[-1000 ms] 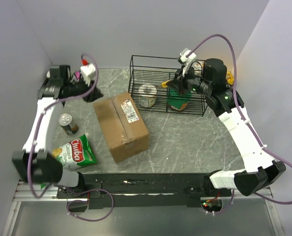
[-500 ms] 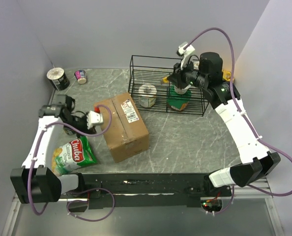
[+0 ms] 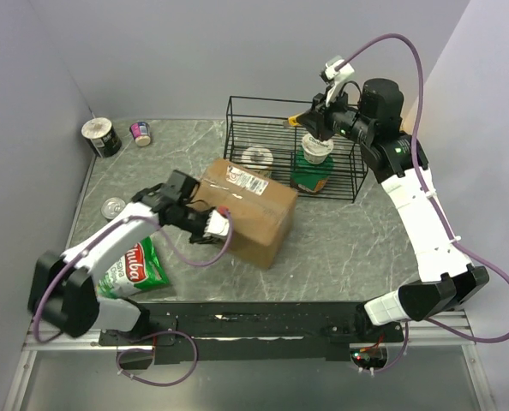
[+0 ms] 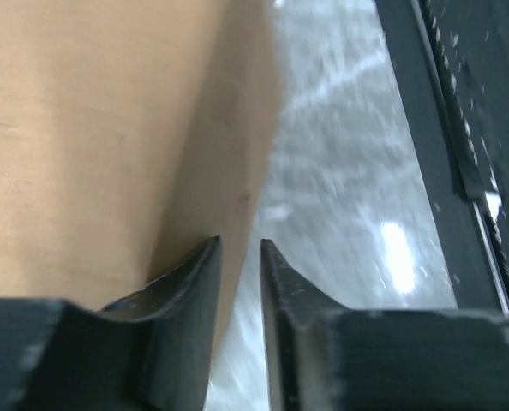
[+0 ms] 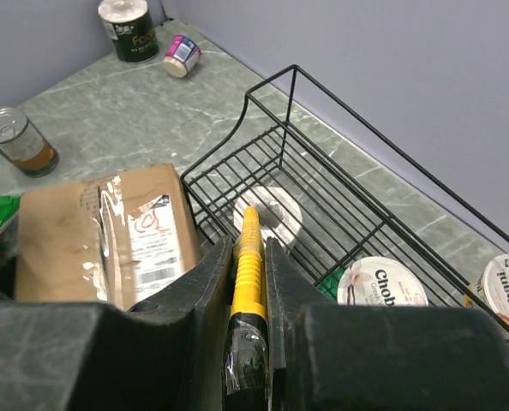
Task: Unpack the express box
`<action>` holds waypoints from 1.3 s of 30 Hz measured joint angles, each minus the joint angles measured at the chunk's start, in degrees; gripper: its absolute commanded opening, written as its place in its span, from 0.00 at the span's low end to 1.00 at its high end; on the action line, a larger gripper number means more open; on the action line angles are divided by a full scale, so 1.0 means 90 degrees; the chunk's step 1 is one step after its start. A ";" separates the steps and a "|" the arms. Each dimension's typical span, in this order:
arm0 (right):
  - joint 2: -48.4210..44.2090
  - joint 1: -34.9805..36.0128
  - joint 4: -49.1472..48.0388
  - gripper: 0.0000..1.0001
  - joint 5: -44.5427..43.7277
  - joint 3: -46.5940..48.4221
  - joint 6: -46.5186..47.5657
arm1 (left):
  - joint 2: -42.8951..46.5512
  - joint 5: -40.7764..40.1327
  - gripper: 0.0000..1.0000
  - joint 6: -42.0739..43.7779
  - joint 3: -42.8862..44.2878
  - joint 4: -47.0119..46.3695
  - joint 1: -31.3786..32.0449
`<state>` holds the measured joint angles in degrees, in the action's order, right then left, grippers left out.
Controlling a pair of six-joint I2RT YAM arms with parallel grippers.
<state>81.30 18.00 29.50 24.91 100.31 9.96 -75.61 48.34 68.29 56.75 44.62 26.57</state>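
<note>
The express box [image 3: 253, 205] is a brown carton with a taped seam and a white label, lying at an angle mid-table; the right wrist view shows its label side [image 5: 83, 231]. My left gripper [image 3: 218, 228] is low at the box's near-left side. In the left wrist view its fingers [image 4: 240, 247] stand a narrow gap apart with nothing between them, the left finger along the cardboard wall [image 4: 83, 128]. My right gripper [image 3: 311, 122] hovers over the basket, shut on a yellow utility knife [image 5: 248, 261].
A black wire basket [image 3: 280, 99] stands behind the box, holding a white roll [image 3: 257, 157] and a yoghurt cup [image 3: 316, 150] on a green packet. A tin can [image 3: 112, 206] and a green Chuba bag [image 3: 134, 265] lie at left. Two cups [image 3: 101, 135] sit in the far-left corner.
The left arm swung from the box's far-left end down to the box's near-left side. The box turned and slid right toward the basket. The right gripper rose slightly with the knife.
</note>
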 measured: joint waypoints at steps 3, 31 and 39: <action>0.0000 0.0000 0.0005 0.00 -0.0102 -0.0051 -0.0007 | -0.0697 0.0316 0.40 -0.0153 0.0379 -0.0333 0.0342; 0.1673 -0.0243 0.0053 0.00 0.0801 0.1326 0.0367 | -0.0357 -0.0935 0.75 -0.7987 0.1149 -0.3407 -0.2089; 0.1700 -0.0245 -0.0044 0.00 0.0860 0.1399 0.0362 | -0.0848 -0.0532 0.73 -0.9355 0.0627 -0.3925 -0.2191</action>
<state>96.60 15.79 29.10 32.64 112.90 13.21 -83.24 43.55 -15.90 62.39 9.30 6.85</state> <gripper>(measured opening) 0.229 0.744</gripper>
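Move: The express box stands close against the left hand's working side, its middle about 7 cm ahead, 7 cm to the right and 6 cm lower. From that hand the wire rack's middle is roughly 24 cm ahead and 20 cm to the right, and the green chips bag 22 cm to the left and 8 cm back. From the right hand, the box's middle lies some 9 cm back, 13 cm to the left and 35 cm below. The left hand, already against the box's near left part, shoves on to the right by about 6 cm and a little forward, then leaves the box in an arc up and over to the left and forward and comes down again, some 15 cm farther out than at first, beside the box's left end, its wrist swinging about 60 degrees counter-clockwise and the fingers opening wide. The right hand keeps its grip on the yellow cutter high over the rack, dips a couple of centimetres and then carries the cutter about 6 cm forward. ##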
